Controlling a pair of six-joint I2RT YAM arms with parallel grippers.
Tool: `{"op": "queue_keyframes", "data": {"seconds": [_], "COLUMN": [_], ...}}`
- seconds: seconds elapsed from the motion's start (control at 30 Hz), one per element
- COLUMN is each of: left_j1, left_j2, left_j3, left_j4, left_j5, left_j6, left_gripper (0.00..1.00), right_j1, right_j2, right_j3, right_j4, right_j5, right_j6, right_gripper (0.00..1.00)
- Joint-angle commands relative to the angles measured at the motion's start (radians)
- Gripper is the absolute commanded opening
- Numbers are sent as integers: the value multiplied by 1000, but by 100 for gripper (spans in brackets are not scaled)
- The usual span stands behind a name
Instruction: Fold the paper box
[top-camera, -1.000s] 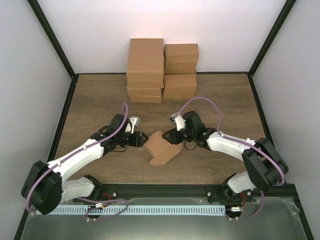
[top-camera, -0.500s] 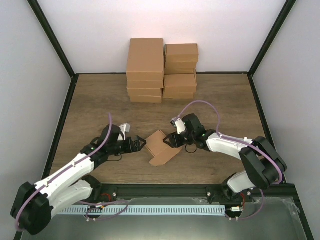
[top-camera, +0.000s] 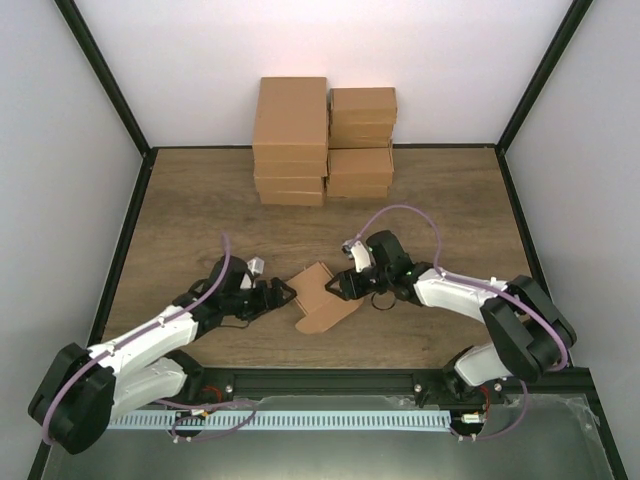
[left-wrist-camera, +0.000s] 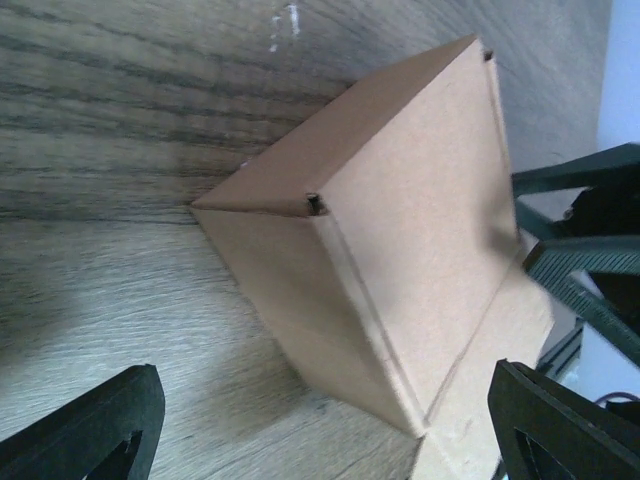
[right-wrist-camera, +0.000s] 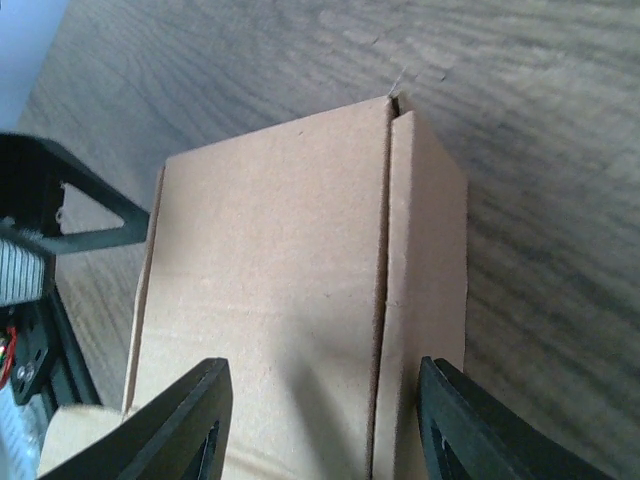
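The paper box (top-camera: 318, 296) is tan cardboard, partly folded, lying tilted on the wooden table with a flap spread flat toward the near edge. My left gripper (top-camera: 283, 294) stands open just left of it. In the left wrist view the box (left-wrist-camera: 400, 230) sits ahead of that gripper (left-wrist-camera: 335, 440), whose fingers are spread wide and touch nothing. My right gripper (top-camera: 338, 288) is at the box's right side. In the right wrist view its jaws (right-wrist-camera: 320, 430) stand apart over the box top (right-wrist-camera: 270, 300). One finger is above the top panel, the other at the side edge.
Two stacks of larger brown cartons (top-camera: 290, 140) (top-camera: 360, 142) stand against the back wall. Black frame rails run along the table's left and right edges. The wooden table (top-camera: 450, 200) surrounds the box on all sides.
My left gripper opened, let go of the box and moved slightly toward the near edge. My right gripper shifted slightly nearer, and the box turned a little.
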Motion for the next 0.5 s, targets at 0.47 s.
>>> {"op": "queue_keyframes", "data": {"seconds": [0.47], "left_j1": [-3], "left_j2": [203], "left_j3": [86], "left_j4": [299], "left_j5": [100], "left_j6": [18], "left_gripper": [90], "right_j1": [130], "right_j2": [-242], "right_j3": [-174], "right_j4": [18], "right_j5": [-16], "right_j6": [200], "right_gripper": [54]}}
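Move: The paper box lies between the grippers, turned askew: its middle is about 4 cm right of the left hand and 1 cm farther out, and about 3 cm left of the right hand and 1 cm out, some 2 cm below both. Its unfolded front flap is centred some 5 cm back of the right hand and 1 cm to its left, or 7 cm right and 5 cm back of the left hand. Draw the right gripper back about 7 cm along the box's right side towards the flap, its finger against the side wall to swing the box round, the hand tipping down slightly and the fingers staying half open. Meanwhile bring the open left gripper some 3 cm right and a little forward, up to the box's left side. ##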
